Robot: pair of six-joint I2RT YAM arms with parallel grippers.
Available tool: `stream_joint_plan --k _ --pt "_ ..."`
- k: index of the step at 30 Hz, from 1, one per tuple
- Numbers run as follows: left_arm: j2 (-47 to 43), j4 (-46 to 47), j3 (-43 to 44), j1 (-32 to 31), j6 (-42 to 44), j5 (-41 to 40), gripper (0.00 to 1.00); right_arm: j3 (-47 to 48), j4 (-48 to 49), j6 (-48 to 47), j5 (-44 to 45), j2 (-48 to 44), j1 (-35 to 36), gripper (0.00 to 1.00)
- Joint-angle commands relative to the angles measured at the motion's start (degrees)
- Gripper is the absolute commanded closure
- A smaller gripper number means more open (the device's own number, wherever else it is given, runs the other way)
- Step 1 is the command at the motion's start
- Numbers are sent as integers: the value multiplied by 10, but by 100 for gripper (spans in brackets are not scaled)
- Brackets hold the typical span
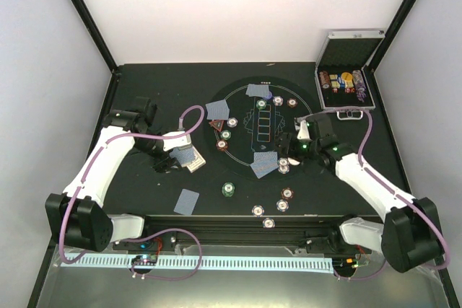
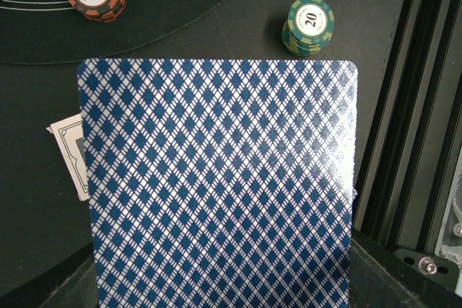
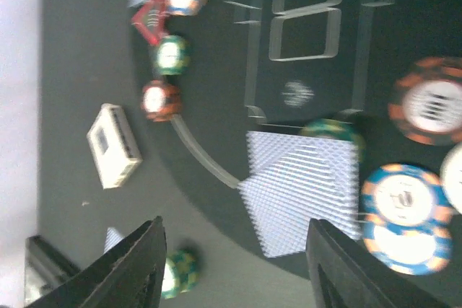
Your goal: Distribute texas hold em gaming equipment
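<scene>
A blue-diamond-backed playing card (image 2: 216, 185) fills the left wrist view and hides the fingers holding it. From above, my left gripper (image 1: 175, 158) is shut on this card (image 1: 185, 155), just left of the round mat (image 1: 249, 142) and over the card pack (image 1: 195, 166). My right gripper (image 3: 234, 272) is open with nothing between its fingers. It hovers over the mat's near right edge, close to two overlapping cards (image 3: 303, 185). Blue-white chips (image 3: 401, 207) and a red-brown chip (image 3: 429, 102) lie beside those cards. A red triangular marker (image 1: 215, 125) sits on the mat's left side.
A green chip stack (image 1: 228, 190) and one card (image 1: 186, 201) lie on the black table in front of the mat. Several chips (image 1: 282, 205) sit near the front rail (image 1: 238, 225). More cards (image 1: 216, 111) and chips (image 1: 278, 100) ring the mat. The open silver case (image 1: 345, 81) stands back right.
</scene>
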Motion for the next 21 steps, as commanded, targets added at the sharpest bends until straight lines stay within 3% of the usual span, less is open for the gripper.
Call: stream_joint_plan --k 1,9,14,21 --pt "1 -2 20 1 14 20 99 35 40 53 -53 -19 56 38" --pt "1 -7 23 1 16 23 98 98 276 181 -162 97 224 12" --pt "1 -9 24 1 16 24 98 138 372 229 -183 190 275 10" --pt "-1 -13 27 1 16 24 98 217 401 248 -192 292 316 8"
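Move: The card deck in the left gripper lies about 31 cm to the right hand's left, 7 cm back and some 5 cm above. Down on the table, the card box is about 31 cm left and 4 cm back, the orange chip stack 21 cm left and 2 cm ahead, the green chip stack 18 cm left and 14 cm back. The dealt cards are 5 cm left and 5 cm back. For the left hand, the deck sits between its fingers, about 1 cm to the right. Sweep the empty right gripper left about 25 cm from the dealt cards towards the deck, climbing some 8 cm, mostly early on, and easing back a little towards the base. Turn the hand about 30 degrees counter-clockwise and roll its left side up as much, spreading the half-open fingers almost fully; stop just short of the deck. Keep the left gripper still, holding the deck. ##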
